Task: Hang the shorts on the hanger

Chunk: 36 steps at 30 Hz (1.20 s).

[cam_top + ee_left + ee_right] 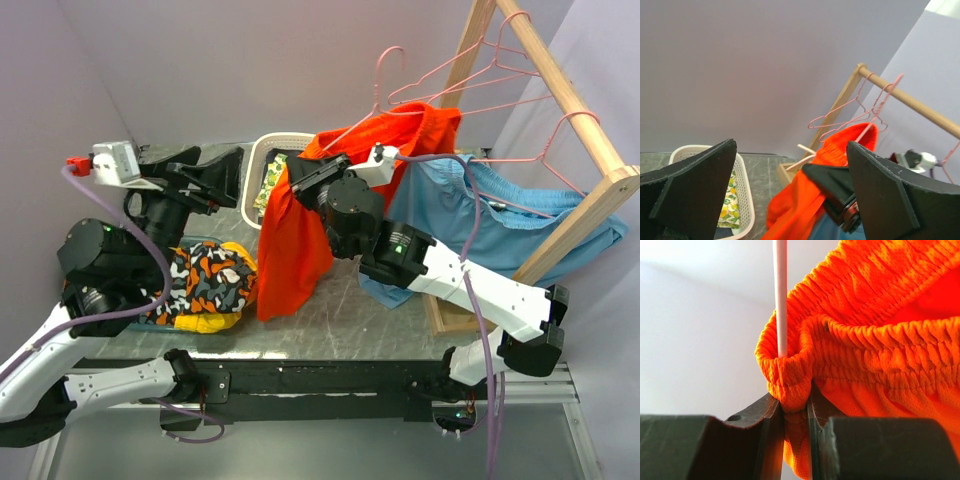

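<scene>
The red-orange shorts (295,240) hang by their gathered waistband from a pink wire hanger (384,78) and drape down to the table. My right gripper (312,175) is shut on a fold of the waistband (790,385), where the hanger's thin rod (780,300) runs into the fabric. My left gripper (228,175) stands wide open and empty to the left of the shorts. In the left wrist view its fingers (695,190) frame the shorts (800,205) and the right gripper's black body (837,187) beyond them.
A wooden rack (565,85) at the right carries more pink hangers (520,70) and light blue shorts (510,225). A white basket (262,160) stands behind the shorts. An orange-black-white patterned cloth (205,285) lies at the near left.
</scene>
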Tool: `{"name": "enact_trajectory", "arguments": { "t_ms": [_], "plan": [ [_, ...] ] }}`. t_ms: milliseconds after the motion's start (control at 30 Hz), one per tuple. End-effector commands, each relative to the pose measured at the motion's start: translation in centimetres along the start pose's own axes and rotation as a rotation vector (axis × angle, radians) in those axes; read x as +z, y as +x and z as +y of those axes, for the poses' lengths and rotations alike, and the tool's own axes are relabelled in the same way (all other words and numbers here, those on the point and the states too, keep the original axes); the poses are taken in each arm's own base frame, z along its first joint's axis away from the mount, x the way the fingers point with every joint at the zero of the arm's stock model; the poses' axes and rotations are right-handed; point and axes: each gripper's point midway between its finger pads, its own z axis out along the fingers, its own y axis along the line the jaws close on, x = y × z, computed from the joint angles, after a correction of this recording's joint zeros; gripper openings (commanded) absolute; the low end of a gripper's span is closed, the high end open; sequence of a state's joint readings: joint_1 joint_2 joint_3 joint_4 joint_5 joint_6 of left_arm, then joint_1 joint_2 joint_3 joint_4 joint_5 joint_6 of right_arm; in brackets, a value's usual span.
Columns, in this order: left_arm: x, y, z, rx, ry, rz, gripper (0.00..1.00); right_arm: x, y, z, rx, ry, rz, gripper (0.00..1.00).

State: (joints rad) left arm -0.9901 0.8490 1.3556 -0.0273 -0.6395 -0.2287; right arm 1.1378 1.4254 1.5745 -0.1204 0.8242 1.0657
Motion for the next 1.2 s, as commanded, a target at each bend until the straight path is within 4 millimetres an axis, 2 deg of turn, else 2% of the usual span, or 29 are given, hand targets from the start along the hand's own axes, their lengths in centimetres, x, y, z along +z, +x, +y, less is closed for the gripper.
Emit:
{"name": "enact_trajectory", "arguments": {
  "t_ms": [0, 133, 233, 267, 333, 367, 433, 600, 733, 833, 900, 933, 967, 1000, 1033, 1067, 1133, 1167],
  "plan": [
    [0.4, 0.7, 0.3, 0.027, -0.024, 0.002, 0.97, -0.7, -4.8, 0.9, 0.08, 0.063, -0.17, 0.0],
    [0.7, 1.1, 0.4, 0.046, -0.034, 0.007, 0.96, -1.8, -5.2, 0.3, 0.076, 0.107, -0.211, 0.0],
    [1.1, 1.6, 0.5, 0.061, -0.053, 0.016, 0.96, -2.8, -5.3, 0.6, 0.05, 0.129, -0.225, 0.0],
    [1.2, 2.0, 0.6, 0.068, -0.058, 0.021, 0.96, -3.2, -5.8, 0.9, 0.04, 0.136, -0.232, 0.0],
    [1.2, 2.3, 0.8, 0.071, -0.07, 0.025, 0.96, -4.3, -5.4, 1.5, -0.014, 0.14, -0.234, 0.0],
    [1.2, 2.6, 0.9, 0.075, -0.071, 0.031, 0.96, -4.7, -6.2, 1.8, -0.016, 0.152, -0.274, 0.0],
    [1.3, 2.7, 0.9, 0.075, -0.071, 0.033, 0.96, -5.5, -5.8, 2.3, -0.051, 0.151, -0.275, 0.0],
    [1.4, 2.5, 1.1, 0.076, -0.085, 0.015, 0.97, -4.1, -4.1, 3.8, -0.093, 0.136, -0.272, 0.0],
    [1.1, 1.9, 1.7, 0.081, -0.108, 0.0, 0.96, -1.2, -4.4, 5.2, -0.109, 0.121, -0.273, 0.0],
    [0.7, 1.0, 2.1, 0.083, -0.117, -0.014, 0.96, 1.0, -5.9, 5.5, -0.093, 0.126, -0.3, 0.0],
    [0.4, 0.7, 2.4, 0.091, -0.125, -0.02, 0.96, 2.3, -7.8, 4.6, -0.074, 0.14, -0.323, 0.0],
    [0.3, 0.5, 2.6, 0.094, -0.127, -0.023, 0.96, 3.0, -7.0, 3.8, -0.079, 0.132, -0.29, 0.0],
    [0.2, 0.5, 2.7, 0.102, -0.131, -0.023, 0.96, 3.2, -9.2, 3.8, -0.042, 0.118, -0.326, 0.0],
    [0.1, 0.4, 2.8, 0.101, -0.133, -0.024, 0.96, 3.3, -9.7, 3.6, -0.031, 0.111, -0.332, 0.0],
    [-0.1, 0.3, 2.9, 0.106, -0.133, -0.025, 0.96, 3.7, -9.4, 3.4, -0.03, 0.087, -0.309, 0.0],
    [0.0, 0.4, 2.9, 0.107, -0.132, -0.024, 0.96, 3.9, -11.2, 3.3, -0.017, 0.074, -0.323, 0.0],
    [-0.1, 0.5, 3.0, 0.106, -0.131, -0.024, 0.96, 4.4, -11.7, 2.6, -0.009, 0.055, -0.307, 0.0],
    [-0.1, 0.5, 3.0, 0.111, -0.132, -0.025, 0.96, 4.0, -12.6, 3.1, 0.012, 0.022, -0.301, 0.0]
  ]
}}
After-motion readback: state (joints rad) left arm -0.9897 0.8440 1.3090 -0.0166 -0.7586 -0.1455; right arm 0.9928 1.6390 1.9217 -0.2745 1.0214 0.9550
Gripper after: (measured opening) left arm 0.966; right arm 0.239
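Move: My right hand already pinches the orange shorts' waistband and one end of the pink hanger. The rack rod's free stretch lies about 38 cm to its right, 10 cm ahead and a little above. The empty hangers hook on about 33 cm right and 18 cm ahead; the blue shorts hang some 33 cm right, level fore and aft, 20 cm lower. From my empty left hand that stretch is roughly 51 cm right, 16 cm ahead, slightly lower. Keeping my pinch on waistband and hanger, I ease my right hand slightly right, draw it back about 5 cm while it starts to rise, then sweep it forward some 12 cm, veering right at the end towards the rod, turning about 20 degrees clockwise overall. My open left hand sinks roughly 3 cm, drifting forward, then sidles left. ##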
